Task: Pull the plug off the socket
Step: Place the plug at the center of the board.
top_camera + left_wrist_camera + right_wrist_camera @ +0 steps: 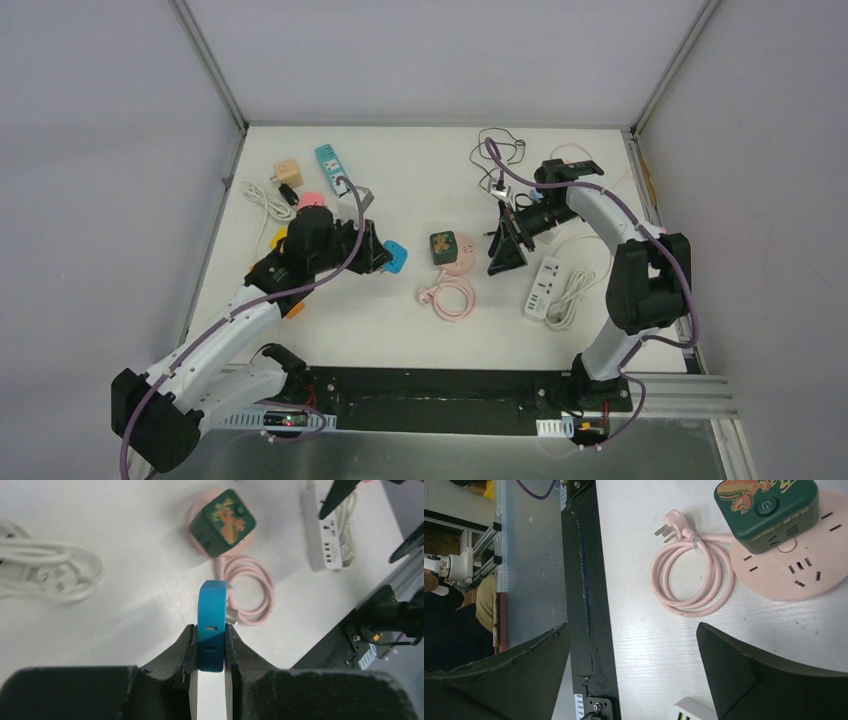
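Note:
A blue plug block [211, 610] with two small slots on its face is clamped between my left gripper's [210, 627] fingers, which are shut on it. From above, the blue plug [398, 257] sits left of the round pink socket [462, 262] with a gap between them. A dark green cube [442, 245] rests on that socket's left part. My right gripper [505, 250] hovers just right of the socket, open with nothing in it. Its wrist view shows the jaws [633, 626] spread wide over bare table, with the pink socket [794, 575] and green cube [764, 510] ahead.
The socket's pink cord [452, 298] lies coiled in front of it. A white power strip [541, 287] with its cable lies at the right. At the back left are a teal strip [330, 165], a wooden cube [287, 172] and a white cable [265, 200]. Black cables [500, 150] lie at the back.

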### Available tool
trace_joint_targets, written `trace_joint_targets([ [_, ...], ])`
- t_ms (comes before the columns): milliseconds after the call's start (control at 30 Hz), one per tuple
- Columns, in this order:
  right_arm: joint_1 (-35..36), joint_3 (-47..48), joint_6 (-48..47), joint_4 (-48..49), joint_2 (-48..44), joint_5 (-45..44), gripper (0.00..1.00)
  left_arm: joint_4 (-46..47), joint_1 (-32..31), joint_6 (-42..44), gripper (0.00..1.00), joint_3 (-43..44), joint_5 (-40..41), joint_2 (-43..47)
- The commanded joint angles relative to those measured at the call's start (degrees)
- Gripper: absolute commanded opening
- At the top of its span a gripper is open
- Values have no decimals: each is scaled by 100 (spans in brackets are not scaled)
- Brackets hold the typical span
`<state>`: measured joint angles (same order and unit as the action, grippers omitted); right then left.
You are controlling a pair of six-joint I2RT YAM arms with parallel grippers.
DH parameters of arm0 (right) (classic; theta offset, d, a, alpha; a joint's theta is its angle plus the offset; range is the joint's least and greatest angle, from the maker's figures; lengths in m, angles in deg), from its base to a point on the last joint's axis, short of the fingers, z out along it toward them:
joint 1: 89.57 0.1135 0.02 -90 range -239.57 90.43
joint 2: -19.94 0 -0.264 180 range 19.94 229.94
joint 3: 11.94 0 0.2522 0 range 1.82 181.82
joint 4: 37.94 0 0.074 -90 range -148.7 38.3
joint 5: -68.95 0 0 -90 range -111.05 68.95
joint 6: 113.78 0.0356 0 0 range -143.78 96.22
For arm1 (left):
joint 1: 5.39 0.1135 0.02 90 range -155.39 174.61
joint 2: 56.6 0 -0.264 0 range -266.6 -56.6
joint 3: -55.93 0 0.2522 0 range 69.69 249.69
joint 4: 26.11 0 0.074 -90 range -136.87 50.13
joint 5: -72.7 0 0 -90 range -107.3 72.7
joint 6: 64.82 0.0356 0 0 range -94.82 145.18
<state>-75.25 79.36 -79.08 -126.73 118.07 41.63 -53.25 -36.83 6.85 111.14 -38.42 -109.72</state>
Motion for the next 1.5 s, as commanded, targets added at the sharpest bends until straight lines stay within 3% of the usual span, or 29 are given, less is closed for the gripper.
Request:
trace_joint_targets([
  [0,-34,53,-178,85,-258,-29,100,-822,6,-78,0,179,1460,609],
  [167,-53,33,-114,149,-248,-62,100,-1447,6,-428,0,166,2752,900],
  [533,-57,22,-77,190,-224,-106,100,-2214,6,-1030,0,96,4430,861],
  [867,-56,7,-68,221,-200,-128,100,-2246,11,-1421,0,-140,5043,475],
  [1467,-60,7,-85,218,-171,-170,100,-2042,282,-1773,0,-259,5127,-568],
])
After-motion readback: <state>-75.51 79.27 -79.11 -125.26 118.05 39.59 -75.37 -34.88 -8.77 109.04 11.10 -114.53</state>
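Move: The blue plug is already in the left fingers; the clear patch of table it is being taken to lies about 16 cm to the left, 2 cm ahead and some 19 cm below. The orange strip's middle is about 30 cm left and 5 cm ahead, the yellow plug 28 cm left and 18 cm ahead, the white cable coil 9 cm left and 22 cm ahead, all near table level. From the right hand the patch is roughly 41 cm left, about level fore and aft. Bring the left gripper leftward about 16 cm, away from the green plug and towards the clear patch beside the orange strip, fast at first. Let it sink as it slows, some 10 cm in all, while the wrist swings about 50 degrees counter-clockwise and the fingers tip farther down. Keep the blue plug pinched. ##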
